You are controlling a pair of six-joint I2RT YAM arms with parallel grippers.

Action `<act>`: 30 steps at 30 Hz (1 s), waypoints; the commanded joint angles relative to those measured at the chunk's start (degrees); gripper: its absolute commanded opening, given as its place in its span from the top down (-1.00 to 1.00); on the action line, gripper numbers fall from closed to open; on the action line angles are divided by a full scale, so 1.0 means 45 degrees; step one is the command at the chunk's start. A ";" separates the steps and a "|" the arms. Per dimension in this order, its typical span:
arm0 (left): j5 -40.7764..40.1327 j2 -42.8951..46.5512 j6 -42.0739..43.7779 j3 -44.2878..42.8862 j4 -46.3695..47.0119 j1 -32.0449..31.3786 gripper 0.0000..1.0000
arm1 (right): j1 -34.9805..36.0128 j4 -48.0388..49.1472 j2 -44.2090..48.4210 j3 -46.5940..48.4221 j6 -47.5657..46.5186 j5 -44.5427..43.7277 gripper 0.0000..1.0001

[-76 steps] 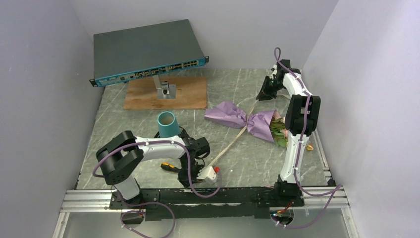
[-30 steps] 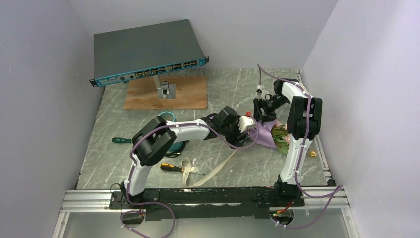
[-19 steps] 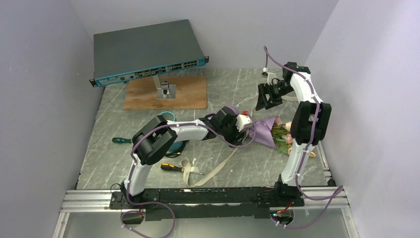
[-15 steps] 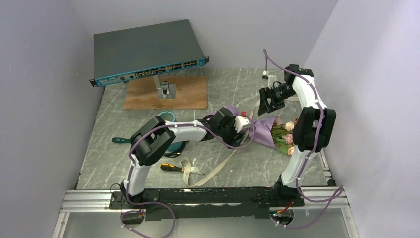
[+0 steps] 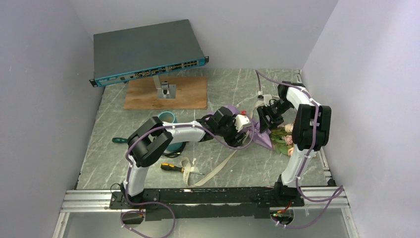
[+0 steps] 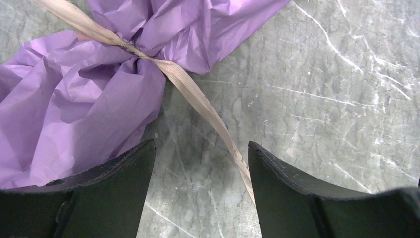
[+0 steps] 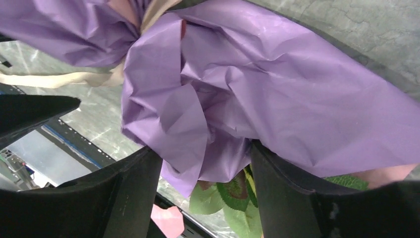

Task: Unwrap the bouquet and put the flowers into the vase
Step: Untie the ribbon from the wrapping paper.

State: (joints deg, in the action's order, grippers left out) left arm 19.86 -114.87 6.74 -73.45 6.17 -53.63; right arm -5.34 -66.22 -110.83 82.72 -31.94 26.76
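Note:
The bouquet (image 5: 263, 138) lies on the marble table, wrapped in crinkled purple paper (image 6: 74, 104) and still tied at the waist by a cream ribbon (image 6: 198, 99). Pink flowers (image 5: 287, 135) and green leaves (image 7: 233, 196) stick out of its right end. My left gripper (image 6: 200, 193) hovers open just over the table beside the knot, and the ribbon runs between its fingers, close to the right one. My right gripper (image 7: 205, 193) is open, its fingers astride a fold of the paper. The teal vase (image 5: 167, 117) stands half hidden behind the left arm.
The ribbon's loose tail (image 5: 213, 168) trails toward the near edge. A yellow-and-black screwdriver (image 5: 171, 167) and a green-handled one (image 5: 119, 140) lie near the left arm. At the back a network switch (image 5: 146, 52) stands over a wooden board (image 5: 188, 94). Walls close in on both sides.
My right gripper lifted off the bouquet toward the back, then came back down onto the paper. The left arm moved across from near the table's front to the knot and has stayed there.

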 commanded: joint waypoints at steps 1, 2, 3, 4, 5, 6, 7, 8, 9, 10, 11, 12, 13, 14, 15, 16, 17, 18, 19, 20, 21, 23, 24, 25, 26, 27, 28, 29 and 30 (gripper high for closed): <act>0.0189 -0.0170 -0.0356 -0.0599 0.0419 -0.0196 -0.48 | 0.0102 0.1088 -0.0451 -0.0603 -0.0182 -0.0621 -0.27; 0.0169 -0.0254 -0.0379 -0.0618 0.0392 -0.0208 -0.47 | 0.0112 0.1173 -0.0541 -0.0698 -0.0169 -0.0675 -0.20; 0.0118 -0.0360 -0.0384 -0.0647 0.0396 -0.0236 -0.47 | 0.0113 0.1271 -0.0623 -0.0781 -0.0150 -0.0701 -0.14; 0.0084 -0.0444 -0.0368 -0.0667 0.0419 -0.0276 -0.47 | 0.0113 0.1352 -0.0699 -0.0859 -0.0143 -0.0743 -0.08; 0.0053 -0.0552 -0.0366 -0.0689 0.0424 -0.0296 -0.47 | 0.0113 0.1440 -0.0747 -0.0923 -0.0118 -0.0785 -0.02; 0.0015 -0.0680 -0.0366 -0.0748 0.0395 -0.0318 -0.47 | 0.0113 0.1493 -0.0829 -0.0955 -0.0083 -0.0773 0.04; -0.0024 -0.0804 -0.0366 -0.0821 0.0321 -0.0335 -0.46 | 0.0113 0.1534 -0.0910 -0.0959 -0.0032 -0.0782 0.10; -0.0092 -0.0926 -0.0366 -0.0887 0.0263 -0.0340 -0.46 | 0.0113 0.1563 -0.1001 -0.0945 0.0028 -0.0800 0.16; -0.0179 -0.1020 -0.0351 -0.0936 0.0207 -0.0360 -0.46 | 0.0113 0.1586 -0.1088 -0.0926 0.0062 -0.0792 0.17; -0.0309 -0.1078 -0.0320 -0.0957 0.0141 -0.0360 -0.44 | 0.0113 0.1589 -0.1145 -0.0907 0.0108 -0.0801 0.20; -0.0460 -0.1136 -0.0252 -0.0972 0.0082 -0.0360 -0.42 | 0.0113 0.1599 -0.1208 -0.0902 0.0148 -0.0810 0.24; -0.0527 -0.1166 -0.0220 -0.1001 -0.0038 -0.0345 -0.37 | 0.0113 0.1632 -0.1241 -0.0926 0.0170 -0.0852 0.28; -0.0536 -0.1182 -0.0186 -0.1031 -0.0141 -0.0341 -0.29 | 0.0113 0.1688 -0.1283 -0.0963 0.0197 -0.0892 0.33; -0.0444 -0.1149 -0.0133 -0.1067 -0.0283 -0.0333 -0.13 | 0.0113 0.1706 -0.1316 -0.0992 0.0201 -0.0923 0.39; -0.0286 -0.1104 -0.0083 -0.1137 -0.0423 -0.0320 0.05 | 0.0113 0.1707 -0.1384 -0.1013 0.0204 -0.0959 0.46; -0.0118 -0.1018 -0.0057 -0.1187 -0.0514 -0.0323 0.27 | 0.0130 0.1707 -0.1438 -0.1032 0.0236 -0.1010 0.54; 0.0008 -0.0909 -0.0015 -0.1242 -0.0559 -0.0324 0.61 | 0.0133 0.1707 -0.1511 -0.1047 0.0274 -0.1051 0.64; 0.0071 -0.0754 -0.0024 -0.1266 -0.0553 -0.0319 0.74 | 0.0133 0.1707 -0.1569 -0.1054 0.0313 -0.1102 0.71; 0.0088 -0.0576 -0.0031 -0.1284 -0.0506 -0.0316 0.94 | 0.0133 0.1707 -0.1635 -0.1067 0.0325 -0.1121 0.77; 0.0139 -0.0419 -0.0037 -0.1308 -0.0475 -0.0320 1.00 | 0.0133 0.1721 -0.1673 -0.1076 0.0346 -0.1140 0.83; 0.0266 -0.0249 -0.0010 -0.1355 -0.0445 -0.0301 1.00 | 0.0133 0.1711 -0.1707 -0.1077 0.0368 -0.1142 0.90; 0.0420 0.0149 -0.0126 -0.1475 -0.0356 -0.0262 1.00 | 0.0162 0.1690 -0.1784 -0.1075 0.0377 -0.1162 1.00; 0.0559 0.0291 -0.0233 -0.1530 -0.0261 -0.0221 1.00 | 0.0180 0.1688 -0.1811 -0.1086 0.0389 -0.1162 1.00; 0.0689 0.0429 -0.0305 -0.1615 -0.0218 -0.0179 1.00 | 0.0212 0.1702 -0.1836 -0.1105 0.0393 -0.1204 1.00; 0.0751 0.0561 -0.0365 -0.1718 -0.0168 -0.0132 1.00 | 0.0271 0.1706 -0.1847 -0.1132 0.0389 -0.1219 1.00; 0.0747 0.0663 -0.0444 -0.1839 -0.0094 -0.0092 1.00 | 0.0285 0.1734 -0.1841 -0.1177 0.0388 -0.1262 1.00; 0.0727 0.0739 -0.0571 -0.1959 -0.0036 -0.0024 1.00 | 0.0334 0.1769 -0.1847 -0.1219 0.0405 -0.1277 1.00; 0.0707 0.0775 -0.0782 -0.2118 0.0025 0.0104 1.00 | 0.0361 0.1798 -0.1848 -0.1258 0.0427 -0.1279 1.00; 0.0688 0.0777 -0.0984 -0.2360 0.0023 0.0250 1.00 | 0.0381 0.1813 -0.1855 -0.1285 0.0437 -0.1297 1.00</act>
State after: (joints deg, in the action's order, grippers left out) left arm 21.10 -116.38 5.69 -78.78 3.36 -54.22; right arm -4.67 -61.39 -116.27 79.53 -30.24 25.52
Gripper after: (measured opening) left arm 0.010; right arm 0.029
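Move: Just below the right hand, about 4 cm down, lies the bunched wrapping paper; the ribbon's crossing is about 8 cm to this hand's left and 2 cm farther out, the flowers some 8 cm to its right and 5 cm back. For the left hand, the ribbon's near tail is about 3 cm below, 2 cm right and 1 cm back, while the crossing sits 6 cm right, 3 cm ahead and 3 cm lower. Sinking about 4 cm onto the paper on the flower side of the ribbon, the right hand closes its wide fingers, pinches a fold and holds there. Meanwhile the left hand dips some 3 cm over the ribbon tail, shuts on it close to the crossing, then lifts with quickening speed, ending about 4.5 cm above its lowest point. ##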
